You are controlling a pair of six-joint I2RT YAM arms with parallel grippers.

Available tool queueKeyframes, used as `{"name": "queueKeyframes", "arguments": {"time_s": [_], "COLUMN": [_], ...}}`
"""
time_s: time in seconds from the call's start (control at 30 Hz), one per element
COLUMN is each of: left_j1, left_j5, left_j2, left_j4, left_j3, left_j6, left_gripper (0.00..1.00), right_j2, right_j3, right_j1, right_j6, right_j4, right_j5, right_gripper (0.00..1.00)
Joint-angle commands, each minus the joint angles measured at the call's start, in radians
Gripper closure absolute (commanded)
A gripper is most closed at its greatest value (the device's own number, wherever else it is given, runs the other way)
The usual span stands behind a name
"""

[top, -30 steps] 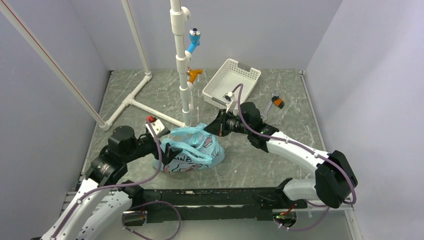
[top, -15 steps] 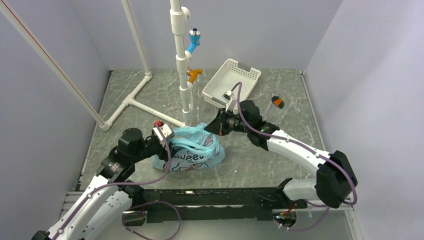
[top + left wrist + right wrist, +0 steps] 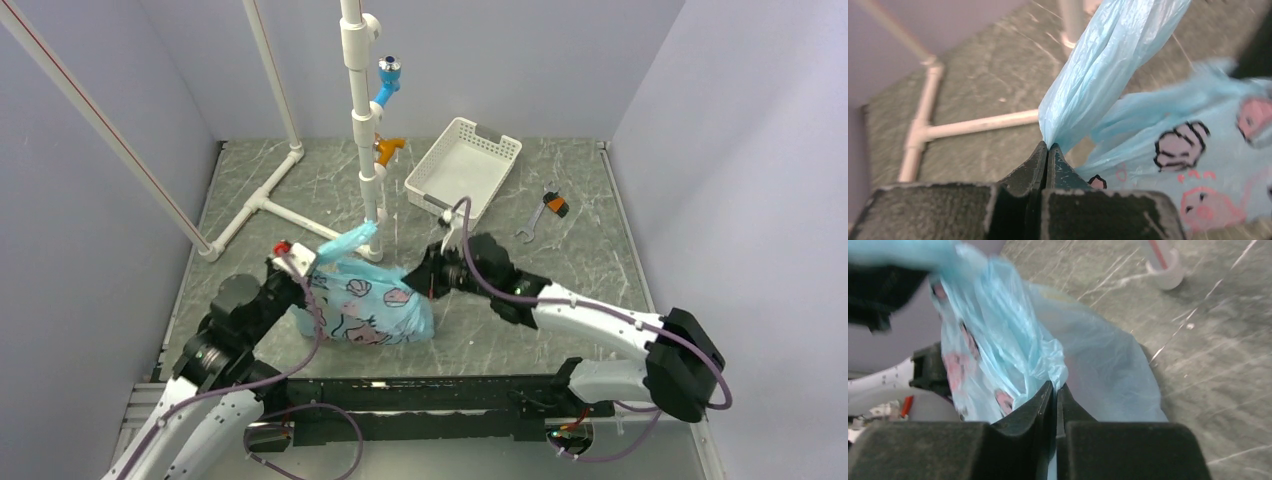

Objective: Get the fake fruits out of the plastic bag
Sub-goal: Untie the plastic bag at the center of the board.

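The light-blue plastic bag (image 3: 375, 310) with cartoon prints lies on the table between my two arms. My left gripper (image 3: 310, 262) is shut on a twisted handle of the bag (image 3: 1098, 65), which stretches up from its closed fingertips (image 3: 1047, 146). My right gripper (image 3: 418, 278) is just starting to open at a fold of the bag's right edge (image 3: 1055, 385), and the bag (image 3: 998, 340) bulges just beyond it. The fake fruits are hidden inside the bag.
A white perforated basket (image 3: 462, 165) sits at the back right. An orange-handled wrench (image 3: 548, 207) lies to its right. An upright white pipe stand (image 3: 362, 120) rises just behind the bag, and a pipe tee (image 3: 262, 205) runs along the floor at back left.
My left gripper closed from wide open onto the bag's handle and drew back to the left, stretching the handle. The bag shifted, and my right gripper moved slightly nearer, just starting to open at the bag.
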Motion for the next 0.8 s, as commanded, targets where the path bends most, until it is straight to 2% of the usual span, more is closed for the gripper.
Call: {"name": "queueKeyframes", "arguments": {"time_s": [0.0,0.13,0.2,0.33,0.4,0.43,0.53,0.7,0.77], "left_j1": [-0.002,-0.001,-0.002,-0.002,-0.001,-0.002,-0.002,-0.001,-0.002], "left_j5": [-0.296,-0.302,-0.307,-0.275,-0.263,-0.266,-0.261,-0.237,-0.227], "left_j2": [-0.136,-0.16,-0.127,-0.052,-0.03,-0.027,-0.041,-0.075,-0.084], "left_j4": [0.074,0.082,0.061,0.032,0.021,0.019,0.03,0.039,0.043], "left_j3": [-0.025,-0.029,-0.015,0.016,0.027,0.028,0.017,0.003,0.0], "left_j6": [-0.017,-0.01,-0.017,-0.024,-0.026,-0.025,-0.015,-0.011,-0.012], "left_gripper": [1.0,1.0,1.0,1.0,1.0,1.0,1.0,1.0,1.0], "right_j2": [-0.113,-0.068,-0.049,-0.014,-0.019,-0.027,-0.049,-0.024,0.004], "right_j3": [-0.141,-0.137,-0.104,0.018,0.079,0.1,0.147,0.216,0.255], "right_j1": [0.154,0.203,0.204,0.205,0.204,0.206,0.205,0.206,0.207], "right_j6": [-0.03,-0.05,-0.085,-0.265,-0.347,-0.375,-0.459,-0.523,-0.511], "right_j4": [0.16,0.128,0.055,-0.123,-0.216,-0.244,-0.271,-0.199,-0.179], "right_j5": [0.248,0.287,0.278,0.275,0.326,0.329,0.28,0.092,0.096], "right_gripper": [0.85,0.75,0.65,0.48,0.41,0.33,0.2,0.13,0.12]}}
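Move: The right hand still pinches the bag's right rim; the plastic bag's middle lies about 11 cm to its left, 3 cm back and some 11 cm below. From that hand the white pipe elbow stands roughly 14 cm ahead and 10 cm to the left, down on the board. The left hand still grips the bag's left handle, with the bag's middle about 10 cm to its right, 4 cm back and 12 cm lower. Back about 5 cm and downward goes the right hand, its fingers opening wide and letting go of the bag's rim; then it rises some 6 cm and eases slightly forward, rolling about 30 degrees, to stay open beside the bag's right side. The left hand keeps its pinch on the left handle and draws it about 4 cm left, turning roughly 15 degrees counter-clockwise, with a short lift and dip. ##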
